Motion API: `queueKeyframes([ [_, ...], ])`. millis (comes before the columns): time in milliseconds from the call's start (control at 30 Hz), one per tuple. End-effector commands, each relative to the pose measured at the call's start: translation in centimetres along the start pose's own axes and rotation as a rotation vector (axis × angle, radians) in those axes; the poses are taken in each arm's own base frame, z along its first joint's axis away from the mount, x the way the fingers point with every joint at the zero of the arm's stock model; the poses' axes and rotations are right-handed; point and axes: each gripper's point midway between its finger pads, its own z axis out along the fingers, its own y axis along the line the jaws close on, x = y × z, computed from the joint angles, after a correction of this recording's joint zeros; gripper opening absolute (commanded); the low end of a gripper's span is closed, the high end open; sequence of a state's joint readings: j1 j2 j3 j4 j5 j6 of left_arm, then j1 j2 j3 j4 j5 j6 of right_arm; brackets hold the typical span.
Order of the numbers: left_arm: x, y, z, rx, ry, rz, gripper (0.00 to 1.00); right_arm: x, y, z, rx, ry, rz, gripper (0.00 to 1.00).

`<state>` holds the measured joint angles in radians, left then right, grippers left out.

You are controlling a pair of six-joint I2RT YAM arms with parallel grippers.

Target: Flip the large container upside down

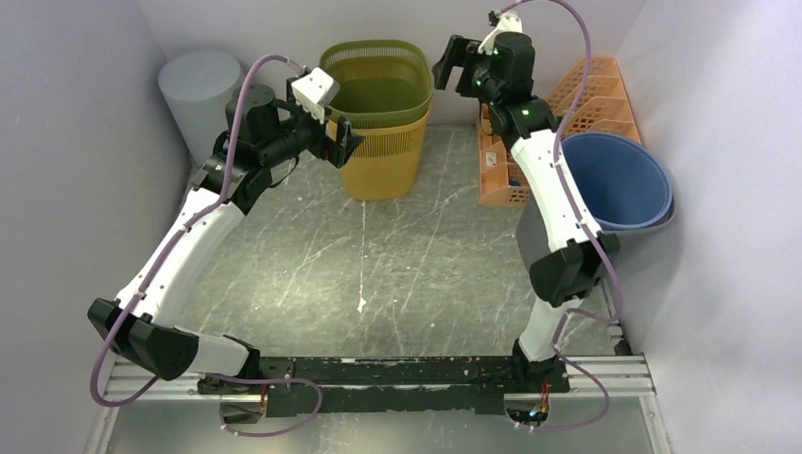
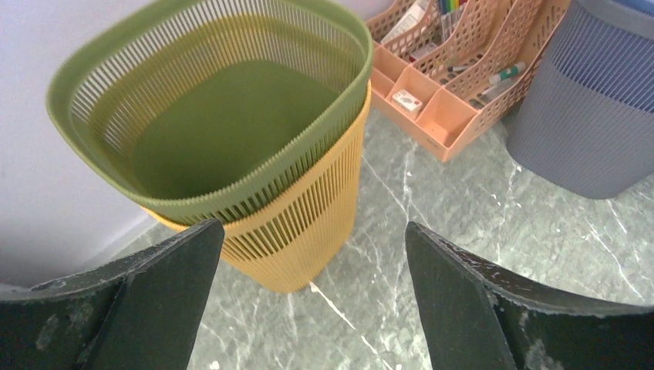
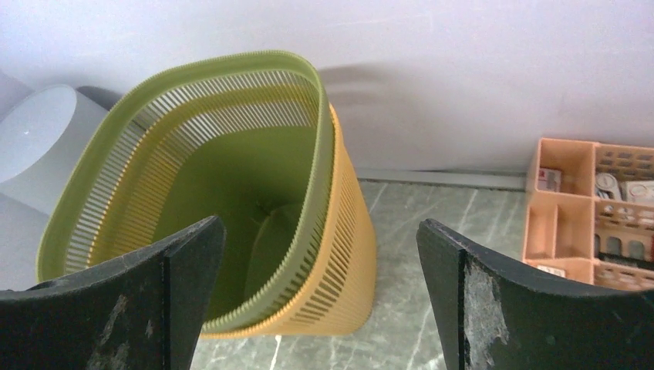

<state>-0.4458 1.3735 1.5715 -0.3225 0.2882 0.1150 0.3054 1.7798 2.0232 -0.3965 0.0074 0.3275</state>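
The large container, a green slatted basket (image 1: 378, 80), stands upright with its mouth up, nested inside a yellow slatted basket (image 1: 388, 161) at the back middle of the table. My left gripper (image 1: 342, 140) hovers open just left of the yellow wall. In the left wrist view the green basket (image 2: 224, 131) and the yellow one (image 2: 308, 231) lie ahead of the left gripper (image 2: 310, 230), with nothing between its fingers. My right gripper (image 1: 452, 68) hangs open above and right of the green rim. The right wrist view shows the right gripper (image 3: 318, 225) open over the green basket (image 3: 224, 177), holding nothing.
A blue bin (image 1: 619, 180) stands at the right wall, partly behind my right arm. An orange desk organiser (image 1: 596, 90) with small items sits at the back right. A grey cylinder (image 1: 199, 90) stands in the back left corner. Walls close in on three sides.
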Motion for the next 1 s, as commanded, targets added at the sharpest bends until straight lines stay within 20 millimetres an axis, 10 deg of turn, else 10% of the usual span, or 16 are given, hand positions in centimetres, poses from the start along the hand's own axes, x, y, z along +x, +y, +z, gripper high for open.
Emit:
queueKeyframes([
  [0, -0.4, 0.5, -1.4, -0.052, -0.018, -0.032, 1.0, 0.9, 1.4, 1.9, -0.04, 0.058, 0.03, 0.96],
  [567, 1.9, 0.4, -2.8, -0.081, 0.024, -0.029, 1.0, 6.0, 3.5, 7.2, -0.009, 0.147, 0.007, 0.73],
  [767, 2.4, 0.3, -3.1, -0.079, 0.03, -0.023, 1.0, 5.5, 3.6, 6.7, -0.004, 0.139, 0.002, 0.41],
  [900, 2.6, 0.2, -3.4, -0.079, 0.029, -0.022, 1.0, 5.8, 2.7, 6.4, 0.045, 0.152, -0.025, 0.01],
  [967, 2.7, 0.1, -3.5, -0.078, 0.032, -0.02, 1.0, 5.8, 2.1, 6.0, 0.085, 0.157, -0.045, 0.0],
])
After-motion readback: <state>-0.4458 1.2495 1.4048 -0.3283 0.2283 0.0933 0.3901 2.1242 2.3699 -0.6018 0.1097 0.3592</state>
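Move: The green basket nested in the yellow one has its middle some 6 cm ahead of the right hand, 17 cm to its left and 20 cm below; the yellow basket's middle sits about 4 cm lower still. The peach rack stands roughly 8 cm ahead and 18 cm to the right, some 32 cm below. From the left hand the green basket's middle is around 20 cm ahead, 7 cm to the right and 20 cm below. Sink the right gripper about 8 cm onto the right-hand rim of the green basket, going some 5 cm forward and 5 cm left and tipping the fingers down by about 10 degrees; run forward first, then down, and close the wide-open fingers to pinch the rim. Let the open left gripper ease back, left and down, about 4 cm in all, away from the baskets. ##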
